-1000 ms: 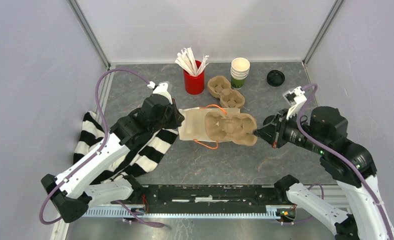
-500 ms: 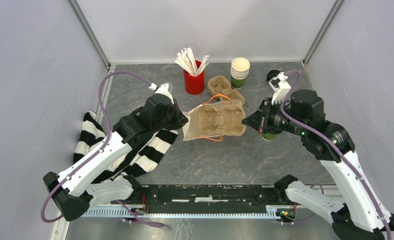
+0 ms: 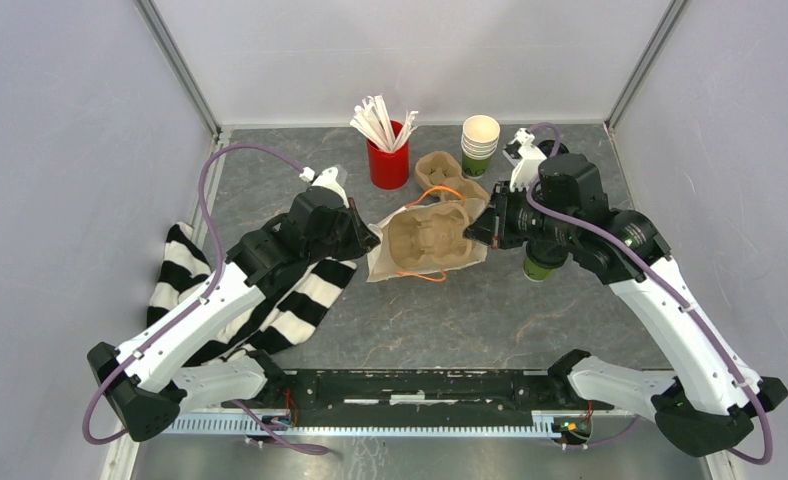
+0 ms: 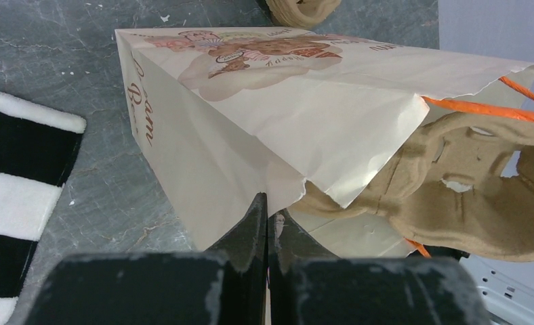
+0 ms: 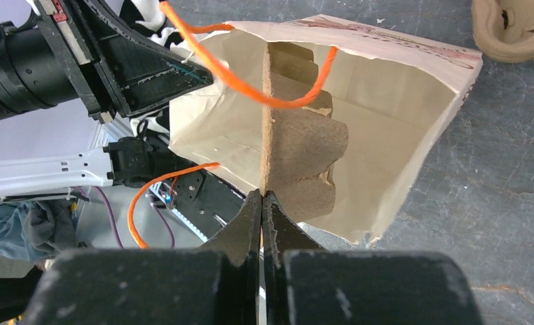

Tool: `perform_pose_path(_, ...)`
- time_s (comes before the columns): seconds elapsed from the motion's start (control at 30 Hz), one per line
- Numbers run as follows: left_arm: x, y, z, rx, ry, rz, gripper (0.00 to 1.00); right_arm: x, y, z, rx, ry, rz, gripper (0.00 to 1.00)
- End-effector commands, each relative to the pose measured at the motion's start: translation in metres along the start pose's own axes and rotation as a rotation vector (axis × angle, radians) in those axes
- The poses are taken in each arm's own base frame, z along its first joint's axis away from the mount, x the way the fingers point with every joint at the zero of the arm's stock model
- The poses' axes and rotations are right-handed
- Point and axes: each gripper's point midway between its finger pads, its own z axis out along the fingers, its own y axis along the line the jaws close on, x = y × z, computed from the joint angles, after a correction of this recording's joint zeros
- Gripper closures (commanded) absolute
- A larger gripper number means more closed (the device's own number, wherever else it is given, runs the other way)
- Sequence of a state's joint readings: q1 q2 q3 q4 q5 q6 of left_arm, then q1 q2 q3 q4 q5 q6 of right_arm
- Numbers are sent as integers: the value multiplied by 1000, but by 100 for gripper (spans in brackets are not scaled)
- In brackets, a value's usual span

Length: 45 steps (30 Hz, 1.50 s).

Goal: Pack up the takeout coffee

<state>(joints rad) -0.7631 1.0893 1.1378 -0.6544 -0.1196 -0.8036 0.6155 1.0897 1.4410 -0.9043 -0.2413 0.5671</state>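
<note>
The takeout coffee is a green cup standing on the table right of centre; my right arm covers its top. A cream paper bag with orange handles stands upright, mouth up. My left gripper is shut on the bag's torn rim. A brown pulp cup carrier sits edge-on, partly inside the bag. My right gripper is shut on the carrier's near edge.
A red cup of white stirrers, a second pulp carrier and a stack of lidless green cups stand at the back. A black-and-white striped cloth lies under my left arm.
My right arm has swung left and farther back, carrying the carrier deeper into the bag. The bag's mouth has turned. The green cup is now partly uncovered below the right arm.
</note>
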Motion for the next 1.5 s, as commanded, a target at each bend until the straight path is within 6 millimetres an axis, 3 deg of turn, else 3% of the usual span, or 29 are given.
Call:
perform_pose_path(0.0, -14, -21, -4, 68, -34, -56, 98, -22, 10, 0, 19, -85, -59, 100)
perform_pose_path(0.33, -19, -23, -3, 49, -41, -85, 98, -21, 3, 36, 102, -30, -179, 100)
perform_pose_path(0.5, -19, -21, -4, 27, -35, -131, 98, -19, 12, 52, 47, 20, -208, 100)
perform_pose_path(0.63, -19, -22, -5, 23, -24, -154, 98, -18, 8, 66, 66, 66, -227, 100)
perform_pose_path(0.97, -16, -18, 0, 7, -11, -151, 98, -15, -8, 89, 57, 125, -202, 100)
perform_pose_path(1.23, -20, -13, 1, -14, -17, -146, 98, -12, -8, 111, 1, 144, -192, 100)
perform_pose_path(1.3, -21, -8, 2, -35, -24, -156, 98, -14, -39, 114, 139, 144, -215, 94)
perform_pose_path(1.33, -22, -5, 3, -46, -29, -164, 98, -17, -66, 107, 296, 148, -235, 81)
perform_pose_path(1.37, -22, -2, 4, -55, -32, -172, 98, -27, -73, 102, 354, 136, -276, 70)
perform_pose_path(1.4, -23, 0, 5, -61, -35, -180, 98, -36, -74, 95, 383, 121, -288, 63)
perform_pose_path(1.47, -24, 2, 6, -68, -35, -190, 98, -53, -54, 88, 325, 56, -298, 58)
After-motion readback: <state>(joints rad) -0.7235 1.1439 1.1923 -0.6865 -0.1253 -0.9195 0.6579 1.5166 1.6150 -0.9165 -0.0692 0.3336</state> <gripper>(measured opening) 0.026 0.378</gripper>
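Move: The right hand holds the carrier by its right-hand end. The bag's open mouth is centred about 3 cm ahead of this hand, 7 cm to its left and 8 cm below. On the table some 30 cm lower, the spare carrier lies roughly 22 cm ahead and level sideways, the lidded cup about 5 cm ahead and 16 cm right. The left hand grips the bag's left rim, with the mouth's middle straight out some 8 cm to its right, at its height. Forward and down, each about 8 cm, with some leftward travel that partly turns back at the end, the right hand feeds the carrier into the bag's mouth, its fingers tipping some 20 degrees further down. Only near the end do they open and let go of the carrier. The left hand keeps its pinch on the left rim, holding the bag nearly in place. ##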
